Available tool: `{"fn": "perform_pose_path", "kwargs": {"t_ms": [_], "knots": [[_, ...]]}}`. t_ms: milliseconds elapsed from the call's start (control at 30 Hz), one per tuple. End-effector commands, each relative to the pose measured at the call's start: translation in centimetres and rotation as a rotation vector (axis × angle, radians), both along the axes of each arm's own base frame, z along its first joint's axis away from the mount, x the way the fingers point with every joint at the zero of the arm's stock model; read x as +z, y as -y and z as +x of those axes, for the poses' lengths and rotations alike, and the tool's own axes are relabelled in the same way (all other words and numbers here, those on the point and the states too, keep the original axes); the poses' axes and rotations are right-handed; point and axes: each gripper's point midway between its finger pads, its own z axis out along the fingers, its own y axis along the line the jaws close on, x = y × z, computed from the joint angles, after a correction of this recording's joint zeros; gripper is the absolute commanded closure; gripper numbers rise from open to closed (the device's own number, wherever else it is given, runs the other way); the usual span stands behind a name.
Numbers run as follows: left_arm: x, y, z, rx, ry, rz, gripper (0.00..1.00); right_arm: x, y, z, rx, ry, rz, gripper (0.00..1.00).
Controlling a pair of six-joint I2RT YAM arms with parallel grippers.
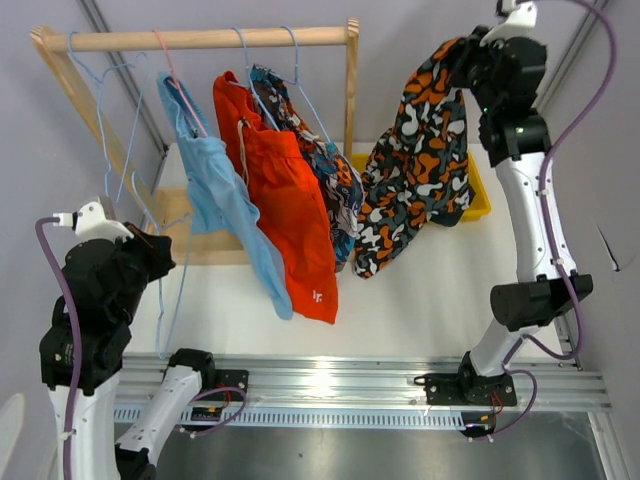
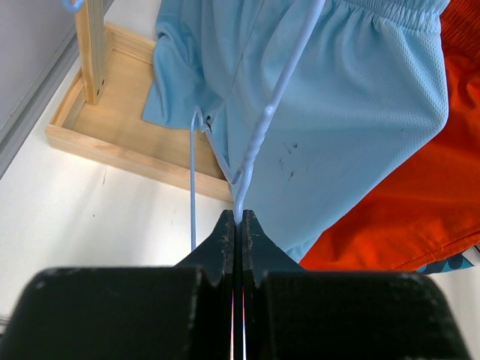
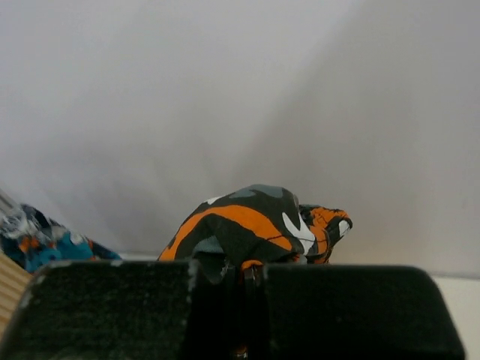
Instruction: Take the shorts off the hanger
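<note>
The orange-black-white camouflage shorts (image 1: 420,160) hang free of any hanger from my right gripper (image 1: 468,50), raised high at the right; in the right wrist view its jaws (image 3: 247,274) are shut on a bunched fold of them (image 3: 251,221). Three more pairs hang on hangers from the wooden rod (image 1: 210,38): light blue shorts (image 1: 225,200), red-orange shorts (image 1: 290,200) and blue-orange patterned shorts (image 1: 335,175). My left gripper (image 1: 160,248) is low at the left, shut on the wire of an empty pale blue hanger (image 2: 262,127), just left of the light blue shorts (image 2: 360,105).
The rack's wooden base (image 2: 112,146) lies on the white table left of the shorts. A yellow bin (image 1: 478,195) sits behind the hanging camouflage pair. Empty pale blue hangers (image 1: 105,140) hang at the rod's left end. The rack's right post (image 1: 351,90) stands between the rack and my right arm.
</note>
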Motion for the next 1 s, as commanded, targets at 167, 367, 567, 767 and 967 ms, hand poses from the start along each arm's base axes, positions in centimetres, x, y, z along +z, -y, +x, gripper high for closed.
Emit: {"fn": "perform_pose_path", "kwargs": {"t_ms": [167, 367, 567, 767, 967], "knots": [[1.7, -1.0, 1.0, 0.048, 0.051, 0.042, 1.00, -15.0, 0.4, 3.6, 0.017, -0.181, 0.055, 1.00], [3.2, -1.4, 1.3, 0.058, 0.071, 0.064, 1.00, -25.3, 0.1, 4.8, 0.015, -0.357, 0.098, 1.00], [6.3, -0.8, 2.1, 0.028, 0.117, 0.058, 1.00, -33.5, -0.8, 7.7, 0.046, -0.565, 0.097, 0.71], [10.0, -0.2, 4.6, -0.007, 0.168, 0.093, 1.00, -34.1, 0.0, 5.8, 0.003, -0.632, 0.148, 0.01], [12.5, -0.1, 8.0, -0.004, 0.189, 0.124, 1.00, -32.4, -2.6, -2.7, 0.076, -0.592, 0.196, 0.01]]}}
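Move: The camo shorts hang from the right hand's shut fingers; the yellow bin for them lies some 50 cm below and about 4 cm ahead. The teal patterned shorts on the rack hang around 22 cm to that hand's left, 12 cm back and 20 cm lower. The left hand grips an empty blue hanger. The rod's free stretch is roughly 28 cm ahead of that hand, 6 cm left and 24 cm up; the light-blue shorts hang about 12 cm ahead of it and 11 cm right. The camo shorts are brought fast almost straight down, nearly 40 cm, to the yellow bin, the right hand edging forward and tipping its fingers down some 40 degrees. Near the bottom those fingers open wide, then the hand draws back towards the base. Meanwhile the left hand keeps its pinch on the empty hanger and lifts it up and forward towards the rod. ##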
